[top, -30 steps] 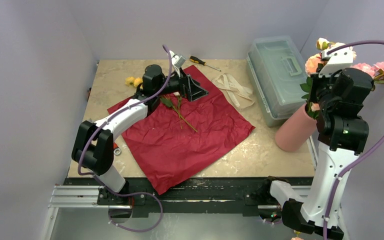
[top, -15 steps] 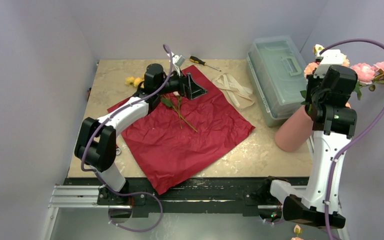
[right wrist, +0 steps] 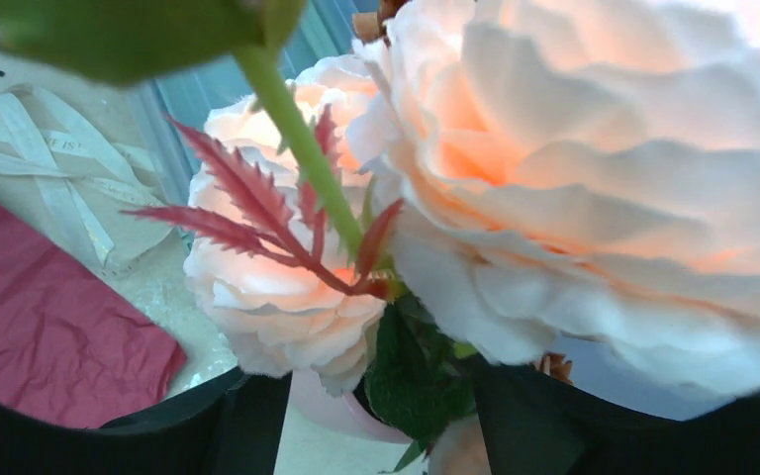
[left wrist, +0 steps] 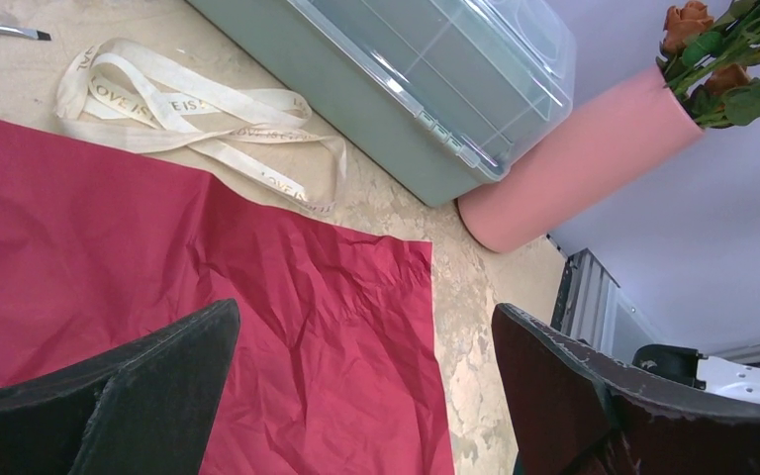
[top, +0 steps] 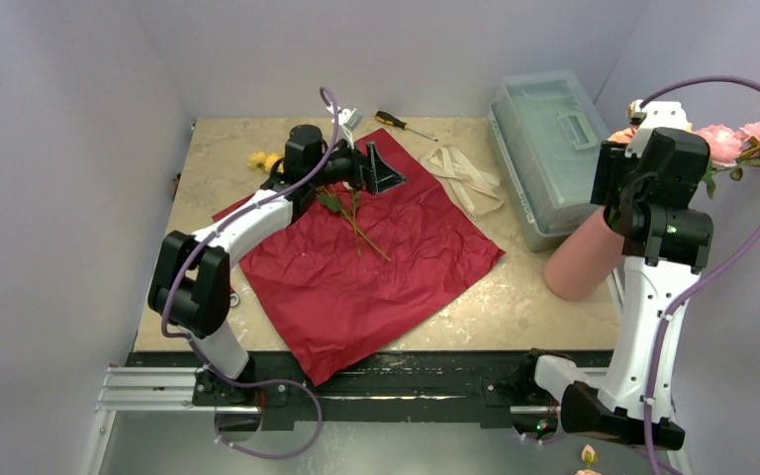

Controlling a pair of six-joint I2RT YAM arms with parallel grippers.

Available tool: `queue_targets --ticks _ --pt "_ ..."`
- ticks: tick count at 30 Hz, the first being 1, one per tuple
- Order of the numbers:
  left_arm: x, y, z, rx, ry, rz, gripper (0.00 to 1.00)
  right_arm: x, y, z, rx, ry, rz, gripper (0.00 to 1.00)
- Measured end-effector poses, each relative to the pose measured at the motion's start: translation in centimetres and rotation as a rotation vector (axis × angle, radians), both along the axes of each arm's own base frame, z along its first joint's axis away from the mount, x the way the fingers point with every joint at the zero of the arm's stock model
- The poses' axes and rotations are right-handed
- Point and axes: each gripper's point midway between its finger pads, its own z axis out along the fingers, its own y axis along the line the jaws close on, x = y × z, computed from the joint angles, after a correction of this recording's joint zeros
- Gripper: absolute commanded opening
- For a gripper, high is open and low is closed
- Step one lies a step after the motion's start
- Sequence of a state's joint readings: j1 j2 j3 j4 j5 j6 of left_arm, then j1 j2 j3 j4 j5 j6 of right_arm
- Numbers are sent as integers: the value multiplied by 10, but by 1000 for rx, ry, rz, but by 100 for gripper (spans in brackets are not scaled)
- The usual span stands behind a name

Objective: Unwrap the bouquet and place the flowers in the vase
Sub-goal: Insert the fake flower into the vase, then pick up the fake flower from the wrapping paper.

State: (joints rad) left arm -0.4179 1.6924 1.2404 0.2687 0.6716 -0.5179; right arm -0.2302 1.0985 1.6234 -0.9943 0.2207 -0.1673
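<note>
No wrapped bouquet shows: the dark red paper (top: 366, 267) lies flat on the table and the cream ribbon (top: 467, 178) lies apart. The salmon-pink vase (top: 584, 259) leans at the right edge with pink flowers (top: 742, 143) in it. My right gripper (top: 614, 193) hangs at its mouth. In the right wrist view the right gripper (right wrist: 381, 421) is open, peach flowers (right wrist: 277, 297) and a green leaf between its fingers, clamped on nothing. A leafy stem (top: 356, 223) lies on the paper. A yellow flower (top: 262, 158) rests on the table. My left gripper (top: 371, 168) is open over the paper's far corner.
A clear greenish plastic box (top: 549, 148) with a handle stands at the back right, next to the vase. A screwdriver (top: 404, 124) lies near the far edge. The metal end of a red-handled tool sits left of the paper.
The right gripper has opened and the right wrist has drawn back a little from the flowers, which stay in the vase. The left gripper has edged slightly left and down.
</note>
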Motion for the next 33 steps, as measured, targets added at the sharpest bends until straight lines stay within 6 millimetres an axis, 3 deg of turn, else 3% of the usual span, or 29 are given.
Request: queue_targets --ticks 3,8,18,27,33 --pt "0 0 -3 3 17 1 100 -8 3 12 3 -20 1 88" --pt "-1 0 -6 2 36 3 100 -29 16 24 18 -58 43 98" --pt "3 7 -8 11 40 58 100 -53 61 56 67 -153 255 98" --pt "-5 46 -17 48 86 246 100 -55 115 104 107 -266 567 96" --pt "5 79 -35 82 159 432 99 -30 134 99 183 -225 705 95"
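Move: From the left hand the crossed stems of the remaining flowers on the red wrap lie about 8 cm ahead, 7 cm left and 24 cm below. The white rose's head is 15 cm ahead and 8 cm left, the ribbon 15 cm ahead and 18 cm right. From the right hand, those stems are some 20 cm ahead, 49 cm left. The vase stands 3 cm ahead, straight below it, and the plastic box 22 cm ahead, 8 cm left. Open the right fingers the rest of the way around the inserted peach flower and back off about 5 cm, rising; then swing left some 13 cm and up 10 cm, away from the vase, turning 40 degrees counter-clockwise. Hold the open left gripper nearly still at first, then sweep it 8 cm left and a little down towards the stems, turning 25 degrees counter-clockwise. ##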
